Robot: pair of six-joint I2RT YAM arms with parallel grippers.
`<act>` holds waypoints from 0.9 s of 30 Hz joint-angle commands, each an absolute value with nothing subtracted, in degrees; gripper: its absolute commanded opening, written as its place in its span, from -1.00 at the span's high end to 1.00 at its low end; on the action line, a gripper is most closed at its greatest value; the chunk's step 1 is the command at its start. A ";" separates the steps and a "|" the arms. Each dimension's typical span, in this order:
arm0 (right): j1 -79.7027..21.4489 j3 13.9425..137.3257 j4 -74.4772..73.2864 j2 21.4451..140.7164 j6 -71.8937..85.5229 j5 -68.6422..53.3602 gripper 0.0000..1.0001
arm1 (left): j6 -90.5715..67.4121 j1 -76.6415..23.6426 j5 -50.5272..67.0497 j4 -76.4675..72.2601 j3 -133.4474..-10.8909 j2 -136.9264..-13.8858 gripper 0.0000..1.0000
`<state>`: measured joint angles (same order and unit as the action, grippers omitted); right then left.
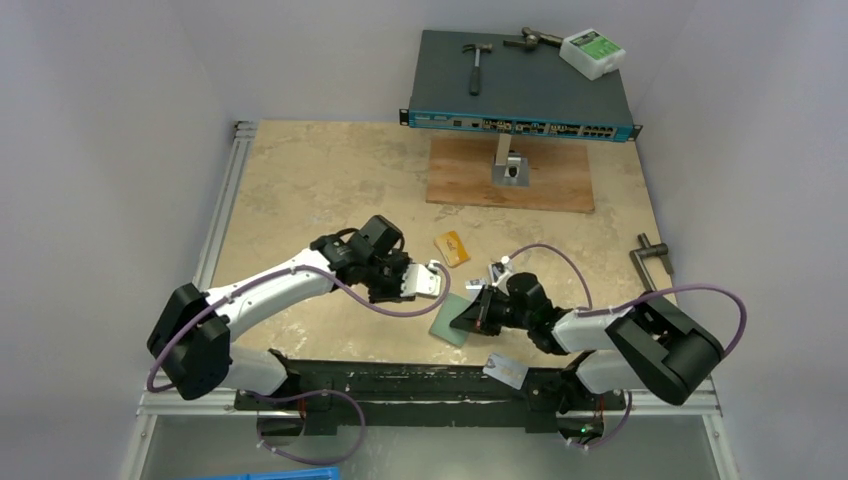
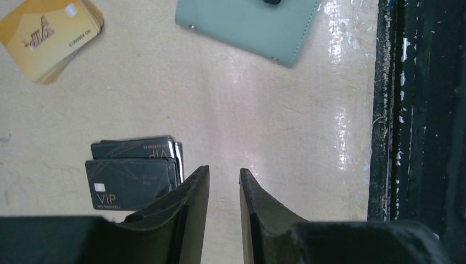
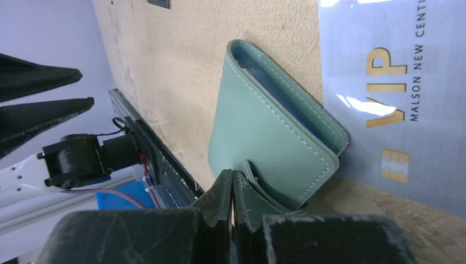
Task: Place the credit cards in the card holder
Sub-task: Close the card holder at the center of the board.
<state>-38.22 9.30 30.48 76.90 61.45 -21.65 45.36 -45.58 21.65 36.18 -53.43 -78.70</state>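
The teal card holder point(image 1: 452, 322) lies near the table's front edge, and also shows in the left wrist view point(image 2: 247, 25) and the right wrist view point(image 3: 264, 132). My right gripper point(image 3: 232, 177) is shut on its near edge beside the snap tab. My left gripper point(image 2: 224, 175) point(image 1: 438, 283) is open and empty, low over bare table, just left of the holder. Orange cards point(image 1: 452, 248) point(image 2: 49, 36) lie beyond it. Dark VIP cards point(image 2: 132, 173) lie beside my left finger. A silver VIP card point(image 3: 384, 110) lies by the holder. Another silver card point(image 1: 507, 371) rests on the front rail.
A network switch point(image 1: 520, 100) on a stand over a wooden board point(image 1: 510, 175) stands at the back, with a hammer point(image 1: 477, 65) and a white box point(image 1: 592, 52) on top. A metal door handle point(image 1: 652, 258) lies at right. The black rail point(image 1: 400, 380) runs along the front.
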 commanded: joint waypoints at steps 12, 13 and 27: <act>-38.52 1.98 33.11 86.46 62.55 -15.83 1.00 | 36.25 -27.36 31.48 41.57 -54.74 -68.56 0.08; -38.52 1.87 33.38 85.80 62.46 -16.57 0.95 | 36.43 -26.24 31.49 42.12 -54.26 -67.85 0.08; -38.54 29.32 -2.77 65.11 48.08 -22.54 -0.19 | 34.96 -20.53 31.48 42.30 -50.21 -62.12 0.01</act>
<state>-38.57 22.74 8.84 66.24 53.65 -20.73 36.51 -21.12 29.80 42.59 -50.70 -64.55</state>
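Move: The closed card holder is right under my shut right fingertips, its middle about 1 cm ahead, 1 cm left and 1 cm down. From that hand, the clear card lies some 8 cm ahead and 4 cm right, the yellow cards about 17 cm ahead and 2 cm left, the white card 10 cm back and 10 cm right. From my left hand, the holder lies about 17 cm right, 4 cm back and 9 cm down. I keep my shut right fingertips pressing down on the holder's clasp side, hardly shifting at first, then lift off it, climbing about 6.5 cm and drifting some 2.5 cm forward while the fingers open to over half. Meanwhile my empty left hand draws away from the holder, 9 cm left, with some rise and forward travel, turning nearly 30 degrees counter-clockwise and opening wider. ##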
